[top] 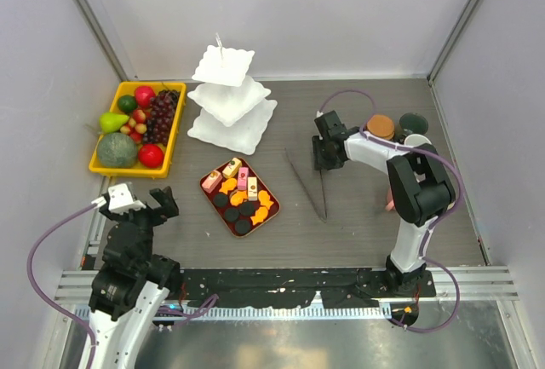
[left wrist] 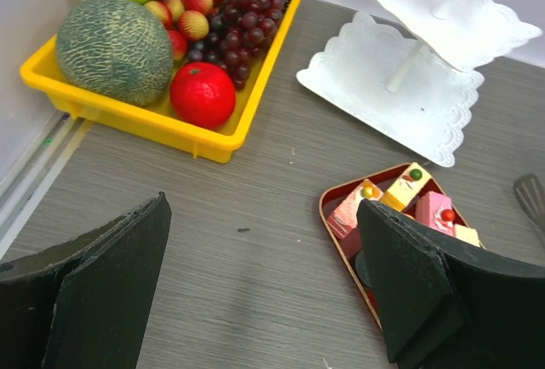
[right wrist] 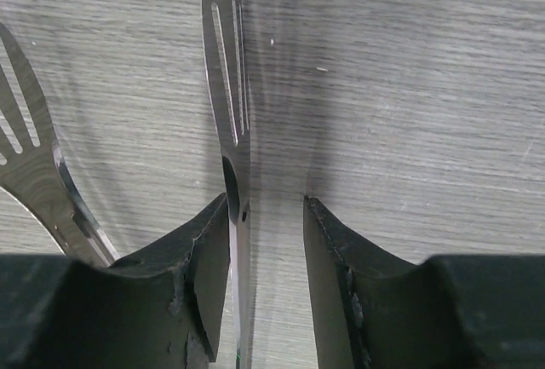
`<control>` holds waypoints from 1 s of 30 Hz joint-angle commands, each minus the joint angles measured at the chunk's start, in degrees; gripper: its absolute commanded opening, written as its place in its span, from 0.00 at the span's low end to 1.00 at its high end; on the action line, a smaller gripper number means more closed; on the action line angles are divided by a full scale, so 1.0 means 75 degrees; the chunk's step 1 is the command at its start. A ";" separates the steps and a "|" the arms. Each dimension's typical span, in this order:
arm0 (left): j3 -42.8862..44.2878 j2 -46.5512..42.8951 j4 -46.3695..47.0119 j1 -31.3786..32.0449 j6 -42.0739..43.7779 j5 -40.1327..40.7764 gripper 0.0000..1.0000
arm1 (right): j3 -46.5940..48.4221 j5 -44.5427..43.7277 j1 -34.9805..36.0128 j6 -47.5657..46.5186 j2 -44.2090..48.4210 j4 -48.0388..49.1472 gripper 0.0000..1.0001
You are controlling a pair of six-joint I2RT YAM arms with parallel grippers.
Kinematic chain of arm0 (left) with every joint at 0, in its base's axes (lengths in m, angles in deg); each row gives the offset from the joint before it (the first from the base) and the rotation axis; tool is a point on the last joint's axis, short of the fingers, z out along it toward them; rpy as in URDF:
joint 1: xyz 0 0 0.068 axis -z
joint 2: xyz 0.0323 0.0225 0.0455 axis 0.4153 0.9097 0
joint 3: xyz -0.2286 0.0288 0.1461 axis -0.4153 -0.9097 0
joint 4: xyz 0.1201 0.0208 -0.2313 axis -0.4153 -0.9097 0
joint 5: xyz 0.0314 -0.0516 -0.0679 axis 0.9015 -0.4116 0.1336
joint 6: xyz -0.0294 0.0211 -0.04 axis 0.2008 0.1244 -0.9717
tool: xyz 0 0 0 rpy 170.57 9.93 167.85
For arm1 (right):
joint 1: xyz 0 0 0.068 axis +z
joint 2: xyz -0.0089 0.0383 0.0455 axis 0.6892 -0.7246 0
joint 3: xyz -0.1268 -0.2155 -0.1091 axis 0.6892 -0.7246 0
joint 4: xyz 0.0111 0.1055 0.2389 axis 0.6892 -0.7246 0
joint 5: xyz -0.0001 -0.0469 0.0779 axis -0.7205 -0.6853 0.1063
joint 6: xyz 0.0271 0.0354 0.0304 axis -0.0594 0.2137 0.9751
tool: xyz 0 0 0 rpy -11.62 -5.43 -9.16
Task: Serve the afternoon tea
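The white three-tier stand (top: 230, 100) (left wrist: 409, 88) stands at the back, left of centre. In front of it a red tray (top: 266, 213) (left wrist: 336, 194) holds orange, black and pink/cream pastries. Brown coasters (top: 381, 126), a green mug (top: 414, 122) and a pale mug (top: 417, 141) sit at the back right. My right gripper (top: 326, 163) (right wrist: 266, 200) is down over the far end of the metal tongs (top: 308, 183). One tong arm (right wrist: 228, 71) lies between the jaws against the left finger, with a gap to the right finger. My left gripper (top: 140, 203) (left wrist: 264, 284) is wide open above bare table.
A yellow tray (top: 139, 169) (left wrist: 145, 122) of fruit sits at the back left by the wall. The tongs' second arm (right wrist: 30, 147) lies outside the right gripper's left finger. Walls close the table on the left, right and back.
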 commanded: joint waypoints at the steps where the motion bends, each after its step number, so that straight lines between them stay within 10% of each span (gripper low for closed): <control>1: 0.0391 -0.0427 0.0062 0.0000 0.0130 -0.0723 0.99 | 0.0316 0.0024 0.0005 0.0128 -0.0193 0.0356 0.43; 11: 0.0356 -0.0098 -0.0044 0.0000 -0.0491 -0.1673 0.99 | -0.0327 0.0540 0.0005 0.0350 0.0367 0.0930 0.11; 30: 0.0415 0.2759 0.3175 0.0035 -0.2001 -0.7132 0.99 | -0.3666 0.3445 0.0016 0.3863 0.4563 0.5369 0.05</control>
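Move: The right fingers, half open, already straddle the right leg of the tongs close to the table; the middle of the tongs lies roughly 4 cm back and 3 cm left. The snack tray is about 20 cm left and 8 cm back, the tiered stand 23 cm left and 12 cm ahead. From the open left hand, the tongs are some 30 cm right, 14 cm ahead and 20 cm below, the snack tray 13 cm right and 10 cm ahead, equally low. Pinching the right leg of the tongs just behind its slotted head, the right fingers close, then the hand lifts them about 12 cm while drifting back and left, rolling its left side up nearly 40 degrees. Meanwhile the left hand, open and empty, sweeps some 14 cm right towards the snack tray and the tongs, turning clockwise. ##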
